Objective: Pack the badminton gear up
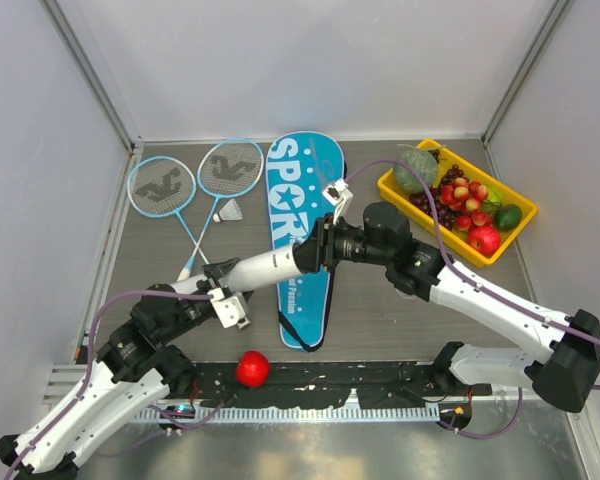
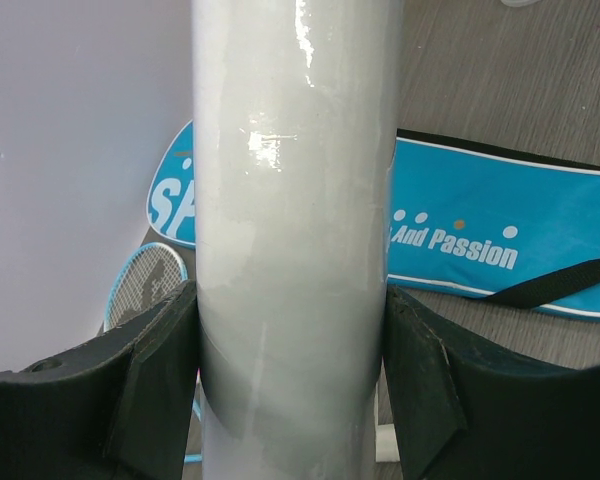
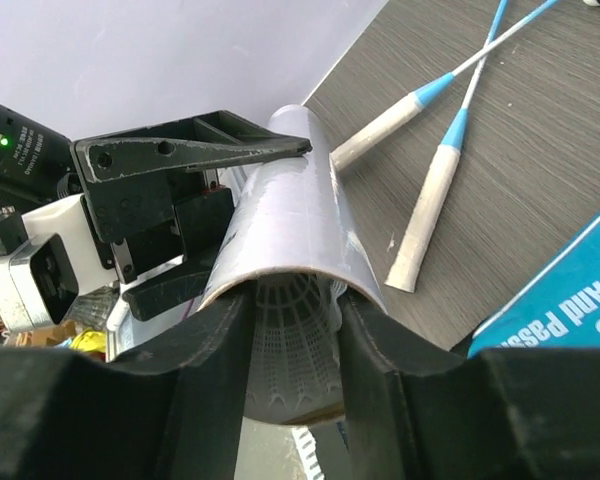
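Observation:
My left gripper [image 1: 223,295] is shut on the white cardboard tube [image 1: 265,265], its pads [image 2: 150,380] pressed against both sides of the tube [image 2: 295,250]. My right gripper [image 1: 305,255] is at the tube's open end [image 3: 285,200]. Its fingers stand parted on either side of a white shuttlecock [image 3: 295,340] that sits in the tube's mouth. Two light-blue rackets [image 1: 165,187] [image 1: 230,165] lie at the back left with a loose shuttlecock [image 1: 230,211] beside them. The blue "SPORT" cover [image 1: 302,190] lies flat under the arms.
A yellow tray [image 1: 385,185] of fruit stands at the back right. A red ball [image 1: 252,368] rests near the front edge between the arm bases. The racket handles [image 3: 425,220] lie on the table just beyond the tube.

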`<action>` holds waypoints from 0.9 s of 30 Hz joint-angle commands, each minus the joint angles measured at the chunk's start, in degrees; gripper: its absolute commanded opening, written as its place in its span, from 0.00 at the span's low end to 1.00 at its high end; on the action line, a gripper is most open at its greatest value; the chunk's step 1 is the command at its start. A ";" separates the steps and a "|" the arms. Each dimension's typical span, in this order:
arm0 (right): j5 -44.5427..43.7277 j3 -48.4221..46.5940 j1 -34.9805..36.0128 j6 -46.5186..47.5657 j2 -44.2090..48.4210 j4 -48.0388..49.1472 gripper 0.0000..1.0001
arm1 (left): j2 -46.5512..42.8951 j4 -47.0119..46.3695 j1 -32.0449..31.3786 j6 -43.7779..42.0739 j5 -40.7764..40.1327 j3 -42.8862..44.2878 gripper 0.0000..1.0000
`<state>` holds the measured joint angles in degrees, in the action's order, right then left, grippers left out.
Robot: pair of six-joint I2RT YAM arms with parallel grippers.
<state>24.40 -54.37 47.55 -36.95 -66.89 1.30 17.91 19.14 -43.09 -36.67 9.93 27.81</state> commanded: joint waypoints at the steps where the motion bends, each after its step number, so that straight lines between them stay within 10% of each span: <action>1: -2.69 -3.37 0.00 3.02 3.95 -4.10 0.45 | -0.25 -5.25 -0.33 -0.95 -0.79 1.10 0.15; 15: -8.14 -8.03 -2.02 7.68 7.66 -3.24 0.68 | -3.05 -7.09 -0.15 -1.48 -6.85 0.58 0.15; 27: -14.92 -4.41 -10.98 -3.48 -9.72 22.34 0.67 | -13.16 -13.86 2.13 -1.92 -13.19 -1.80 0.14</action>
<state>11.60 -57.19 38.57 -35.75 -68.47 13.45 7.29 13.80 -42.26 -37.78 -0.75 26.26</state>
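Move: The right hand's fingertips, already parting, are in the tube's mouth, and the held tube's middle is about 15 cm to their left and 4 cm back. The last loose shuttlecock lies some 29 cm ahead, 24 cm left; the bag 20 cm straight ahead, and the crossed rackets 20 cm ahead, 32 cm left, all roughly 26 cm below. From the left hand the shuttlecock is about 30 cm ahead, 6 cm left, 20 cm below. Right fingers open wider, leave the tube's mouth rightward and up, then swing 10 cm forward; left lifts tube 5 cm. ##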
